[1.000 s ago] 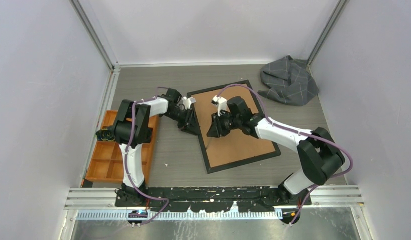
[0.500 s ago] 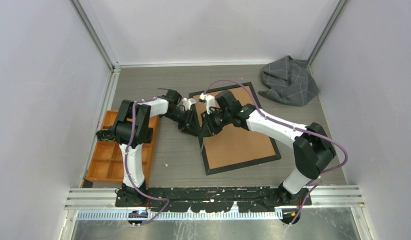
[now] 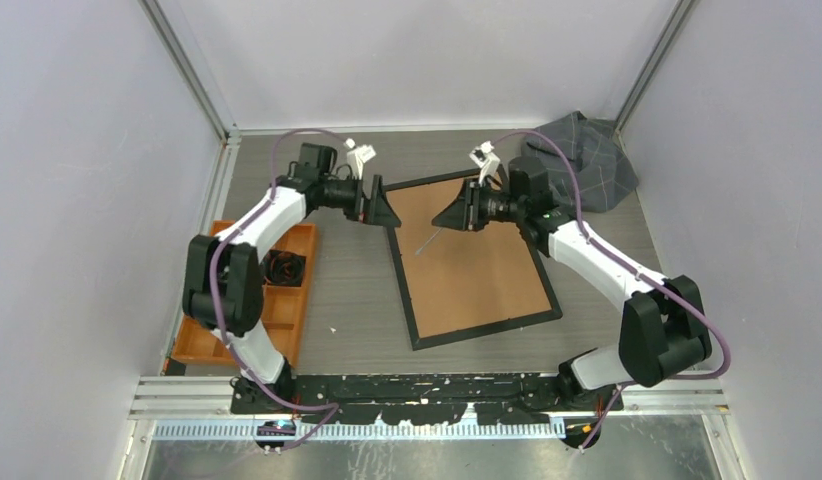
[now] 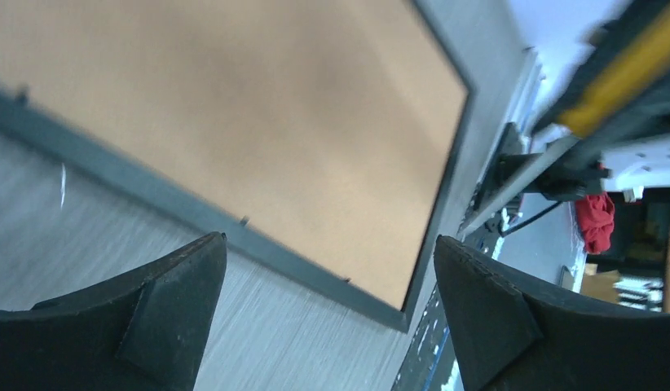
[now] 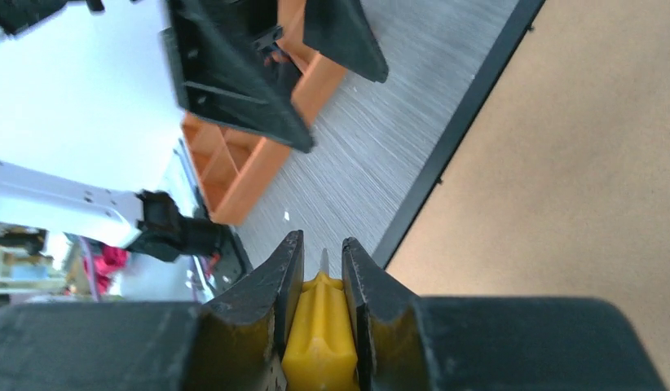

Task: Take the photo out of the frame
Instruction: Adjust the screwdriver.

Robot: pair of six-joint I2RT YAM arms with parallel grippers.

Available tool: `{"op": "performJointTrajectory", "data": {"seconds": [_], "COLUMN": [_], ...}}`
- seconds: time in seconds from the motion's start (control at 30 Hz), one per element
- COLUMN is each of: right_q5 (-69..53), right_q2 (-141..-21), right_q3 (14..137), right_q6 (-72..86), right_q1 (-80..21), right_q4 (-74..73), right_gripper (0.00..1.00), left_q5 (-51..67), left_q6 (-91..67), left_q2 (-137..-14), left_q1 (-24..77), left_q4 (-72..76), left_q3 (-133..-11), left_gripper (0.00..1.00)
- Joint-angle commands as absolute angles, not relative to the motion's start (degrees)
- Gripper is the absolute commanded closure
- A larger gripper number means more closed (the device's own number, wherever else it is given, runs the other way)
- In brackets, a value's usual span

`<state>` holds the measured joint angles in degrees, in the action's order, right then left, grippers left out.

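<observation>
The frame (image 3: 477, 265) lies face down on the table, brown back up inside its thin black border, also seen in the left wrist view (image 4: 234, 122) and the right wrist view (image 5: 576, 163). The photo is hidden under the backing. My left gripper (image 3: 380, 210) hovers by the frame's far left corner, open and empty (image 4: 330, 244). My right gripper (image 3: 449, 215) hangs over the far part of the board, shut (image 5: 322, 244) on a yellow-handled screwdriver (image 5: 319, 342). The screwdriver's thin shaft (image 3: 427, 243) points down toward the board's left side.
An orange compartment tray (image 3: 242, 310) sits left of the frame, partly under the left arm. A crumpled grey cloth (image 3: 577, 160) lies at the far right corner. Walls close the table on three sides, and the arm bases line the near edge.
The left gripper has opened and swung from the frame's left edge toward its far left corner. The right gripper has pulled back to the far end, still gripping the screwdriver.
</observation>
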<state>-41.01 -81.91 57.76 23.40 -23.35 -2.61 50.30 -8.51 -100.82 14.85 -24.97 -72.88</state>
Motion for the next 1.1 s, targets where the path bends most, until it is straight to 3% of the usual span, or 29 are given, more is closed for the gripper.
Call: {"op": "performJointTrajectory", "data": {"seconds": [0.0,0.17,0.4,0.53,0.9,1.07], "right_q5": [-47.37,-53.34,-56.57,-55.85,-54.14,-53.01], "right_q2": [-78.72,-78.04,-76.19,-75.14,-76.76,-76.52], "right_q3": [54.65,53.34,50.97,49.57,49.60,49.27], "right_q6": [36.02,43.40,48.38,47.99,37.42,36.54], "right_q1": [-18.80,-17.38,-17.39,-17.36,-17.35,-17.37], "right_q4": [14.51,20.81,27.66,29.25,21.06,21.44], "right_gripper": [1.00,0.99,0.99,0.99,0.99,0.99], "left_q5": [64.70,76.52,80.94,85.38,87.32,87.56], "left_q6": [-7.09,-5.53,-3.73,-2.73,-3.30,-4.47], "left_q2": [-93.99,-95.18,-99.06,-101.57,-102.48,-102.48], "left_q1": [14.93,18.51,23.24,25.14,26.47,26.89], "left_q4": [-12.15,-8.86,-11.54,-15.43,-16.37,-16.34], "left_q3": [-73.09,-72.90,-73.92,-76.61,-77.25,-77.51], "left_gripper": [0.00,0.00,0.01,0.09,0.50,0.93]}}
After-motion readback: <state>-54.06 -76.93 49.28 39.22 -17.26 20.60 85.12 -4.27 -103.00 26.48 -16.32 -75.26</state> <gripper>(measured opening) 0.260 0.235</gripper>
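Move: The right hand still grips the yellow screwdriver; the tip lies about 9 cm back, 6 cm right and 1 cm above the empty, wide-open left hand. From that hand the right gripper is some 10 cm right, 3 cm back and 6 cm up, and the frame's middle roughly 19 cm right, 11 cm back and 13 cm below. From the right hand the tip is about 6 cm back, 4 cm left and 5 cm below. Left hand swings up, back and right about 15 cm, pinching the screwdriver tip; right keeps hold, rising 5 cm. ##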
